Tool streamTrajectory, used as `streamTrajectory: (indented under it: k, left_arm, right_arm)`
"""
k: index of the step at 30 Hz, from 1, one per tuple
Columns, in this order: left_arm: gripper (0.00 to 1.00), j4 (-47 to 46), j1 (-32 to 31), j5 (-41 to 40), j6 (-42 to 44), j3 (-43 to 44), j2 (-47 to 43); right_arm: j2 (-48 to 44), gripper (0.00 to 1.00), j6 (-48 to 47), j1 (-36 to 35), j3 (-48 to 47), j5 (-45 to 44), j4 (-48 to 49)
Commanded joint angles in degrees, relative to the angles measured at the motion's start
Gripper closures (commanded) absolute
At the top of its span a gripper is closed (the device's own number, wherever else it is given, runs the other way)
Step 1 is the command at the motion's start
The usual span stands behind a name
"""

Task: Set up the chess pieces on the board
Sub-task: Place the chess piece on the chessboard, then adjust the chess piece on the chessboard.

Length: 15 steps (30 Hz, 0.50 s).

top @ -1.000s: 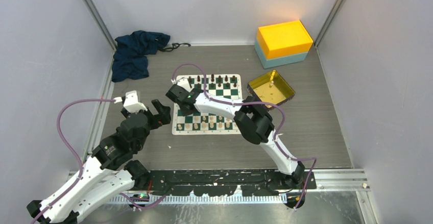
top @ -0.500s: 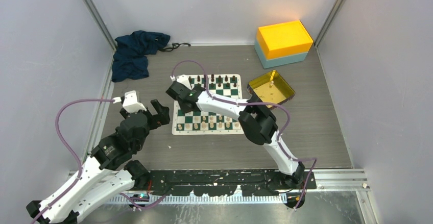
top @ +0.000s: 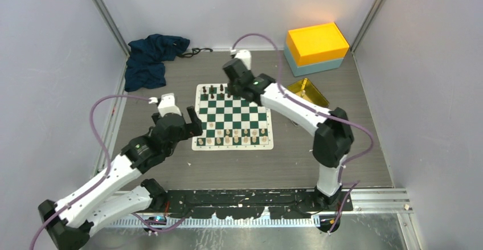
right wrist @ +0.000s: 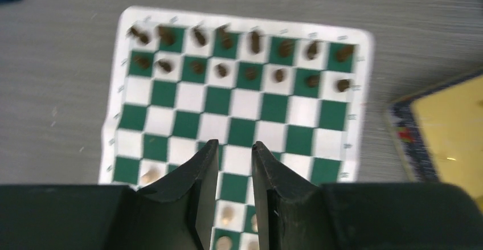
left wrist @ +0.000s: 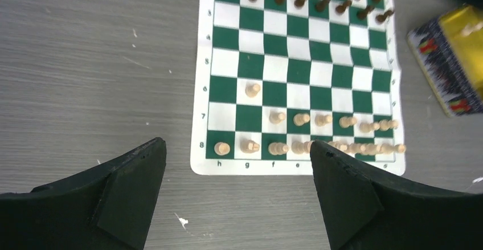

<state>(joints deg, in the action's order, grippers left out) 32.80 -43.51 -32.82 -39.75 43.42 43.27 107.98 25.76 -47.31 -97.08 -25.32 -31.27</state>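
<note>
The board (top: 233, 113) lies flat at mid-table, also shown in the left wrist view (left wrist: 296, 68) and the right wrist view (right wrist: 245, 102). Cream chess pieces (top: 233, 139) fill its nearest row and all but the two left squares of the next, and one cream pawn (left wrist: 252, 89) stands one row ahead. Black pieces (right wrist: 239, 39) line the far rows. My left gripper (top: 191, 125) hangs wide open and empty (left wrist: 239, 144) off the board's near left corner. My right gripper (top: 232, 74) is raised above the board, its fingers a narrow gap apart with nothing between them (right wrist: 234, 143).
A gold tray (top: 310, 93) sits right of the board, partly under my right arm, with one cream piece (left wrist: 471, 29) in it. A yellow box on a blue one (top: 316, 44) stands at the back right. A dark blue cloth (top: 154, 56) lies back left.
My right arm has risen from the board's left side and swung towards its far edge. My left arm has moved right, closer to the board's near left corner.
</note>
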Motion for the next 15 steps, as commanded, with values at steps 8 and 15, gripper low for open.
streamTrajectory:
  k: [8, 15]
  left_arm:
    - [0.05, -10.21, -0.26, 8.22, 0.72, 1.13, 15.99]
    - [0.07, -12.05, -0.26, 7.12, 0.73, 3.74, 24.85]
  right_arm:
    - [-16.26, 0.66, 0.34, 15.0, 16.27, -2.59, 5.8]
    - [-18.17, 0.66, 1.41, 18.96, 22.43, -0.09, 9.08]
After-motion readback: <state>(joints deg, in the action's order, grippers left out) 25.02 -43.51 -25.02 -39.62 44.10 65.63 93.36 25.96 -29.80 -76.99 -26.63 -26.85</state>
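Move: From the left hand, the stray white pawn on g6 lies about 9 cm ahead, 9 cm right and 17 cm below; the f7 pawn is 3 cm nearer and 3 cm farther right than it, the h8 corner piece 7 cm nearer and 4 cm to its left. From the right hand, the last white piece in the gold tray is some 8 cm ahead, 28 cm right and 16 cm below; the dark corner piece on a1 is about 11 cm ahead and 11 cm right. Touching nothing, both hands head for their next pieces. The right sweeps about 17 cm right, off the board towards the tray, turning some 20 degrees clockwise, about a third open. The left, still wide open, sinks about 8 cm towards the g6 pawn while going 5 cm right and tipping its fingers further down. ##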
